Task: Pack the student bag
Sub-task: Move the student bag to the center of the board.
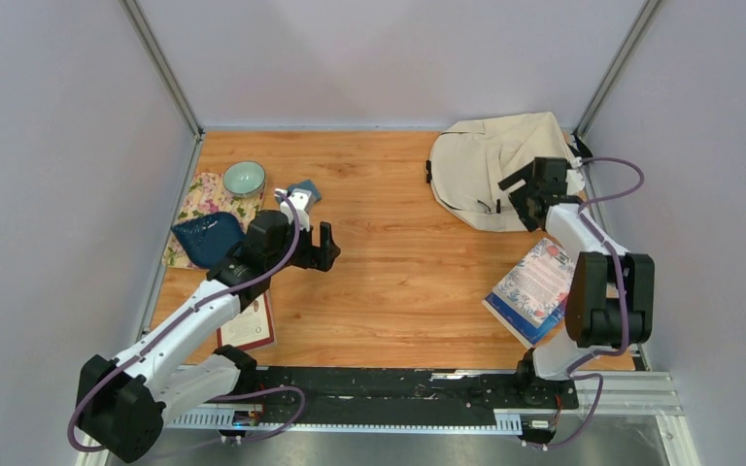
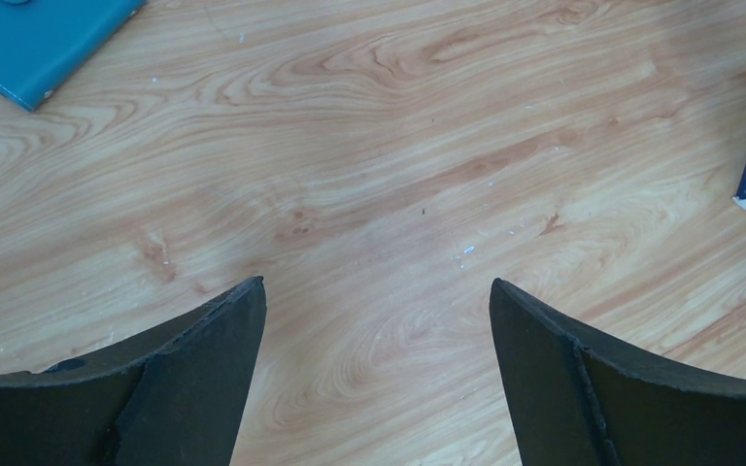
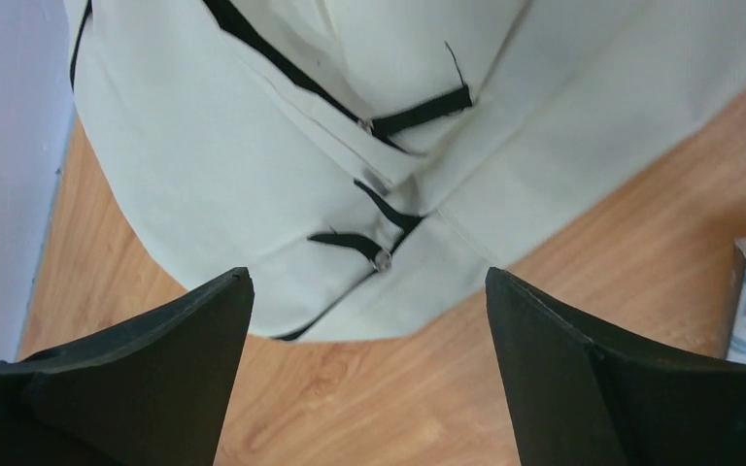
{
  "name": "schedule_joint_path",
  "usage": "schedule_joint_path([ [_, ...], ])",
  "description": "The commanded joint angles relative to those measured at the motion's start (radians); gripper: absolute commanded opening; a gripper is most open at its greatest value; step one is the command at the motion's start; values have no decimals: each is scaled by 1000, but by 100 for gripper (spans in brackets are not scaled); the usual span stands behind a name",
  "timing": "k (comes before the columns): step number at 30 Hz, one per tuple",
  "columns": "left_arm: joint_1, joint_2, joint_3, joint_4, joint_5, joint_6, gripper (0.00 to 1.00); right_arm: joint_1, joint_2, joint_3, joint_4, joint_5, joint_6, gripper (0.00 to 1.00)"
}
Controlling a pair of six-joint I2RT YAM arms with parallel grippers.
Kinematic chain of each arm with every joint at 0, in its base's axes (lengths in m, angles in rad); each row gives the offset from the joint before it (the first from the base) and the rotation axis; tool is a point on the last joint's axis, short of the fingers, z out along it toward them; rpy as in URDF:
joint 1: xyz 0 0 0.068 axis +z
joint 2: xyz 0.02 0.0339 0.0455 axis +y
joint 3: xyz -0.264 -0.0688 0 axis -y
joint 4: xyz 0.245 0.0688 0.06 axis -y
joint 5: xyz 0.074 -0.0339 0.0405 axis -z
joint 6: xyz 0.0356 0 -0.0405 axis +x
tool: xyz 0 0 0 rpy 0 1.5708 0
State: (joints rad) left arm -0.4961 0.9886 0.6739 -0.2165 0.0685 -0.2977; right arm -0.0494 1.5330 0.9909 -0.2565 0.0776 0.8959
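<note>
The student bag [image 1: 491, 165] is a large cream backpack lying flat at the back right of the table. Its black zipper pulls and straps [image 3: 389, 209] show in the right wrist view. My right gripper [image 1: 519, 197] hovers over the bag's near edge, open, with nothing between its fingers [image 3: 369, 280]. The bag's rounded edge [image 3: 253, 155] lies just beyond the fingertips. My left gripper [image 1: 322, 243] hangs open over bare wood at the left-centre of the table [image 2: 377, 283], holding nothing.
A teal pouch [image 1: 303, 189] [image 2: 39, 39] lies behind the left gripper. A green bowl [image 1: 244, 178], a floral cloth [image 1: 199, 199] and a dark blue item [image 1: 208, 238] sit at the far left. A floral book [image 1: 536, 288] lies by the right arm, and a booklet [image 1: 250, 325] under the left arm.
</note>
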Motion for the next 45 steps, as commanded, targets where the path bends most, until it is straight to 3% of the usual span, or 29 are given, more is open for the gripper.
schedule_joint_path([
  [1,-4,-33,9,-23,8,34,93,-6,114,182,-88,140,54,93],
  [11,-2,-54,15,-35,5,37,95,-41,240,491,-334,389,-92,95],
  [16,-1,-60,19,-34,27,29,96,-75,269,497,-374,421,-118,96],
  [36,-1,-103,-11,-23,42,14,97,-141,286,302,-245,262,-149,95],
  [43,-1,-94,-16,-15,47,11,97,-161,325,183,24,114,-178,94],
  [45,-1,-87,-14,-17,44,11,98,-182,341,187,29,65,-164,92],
])
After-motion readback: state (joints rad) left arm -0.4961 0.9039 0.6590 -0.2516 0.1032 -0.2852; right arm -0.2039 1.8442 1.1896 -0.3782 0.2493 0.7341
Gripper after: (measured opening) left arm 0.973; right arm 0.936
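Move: The open right hand hovers low over the near part of the student bag: the bag's middle lies about 8 cm ahead, 1 cm left and 8 cm below, and its near right corner some 4 cm back and 9 cm right. The books lie roughly 19 cm back and 4 cm right of that hand; the black strap is about 14 cm ahead and 16 cm right. From the left hand the bag's middle is some 22 cm ahead, 43 cm right and 13 cm below. The right hand swings about 12 cm to its right across the bag, first running some 5 cm forward and lifting nearly as much, then drawing back as far again, easing slightly left and sinking towards the bag's near right corner to end roughly 7 cm lower than it began. Its wrist tips the fingers about 15 degrees further down, and they stay wide open, coming down with one finger over the cloth and the other over bare board just past the edge; whether either touches can't be seen. ##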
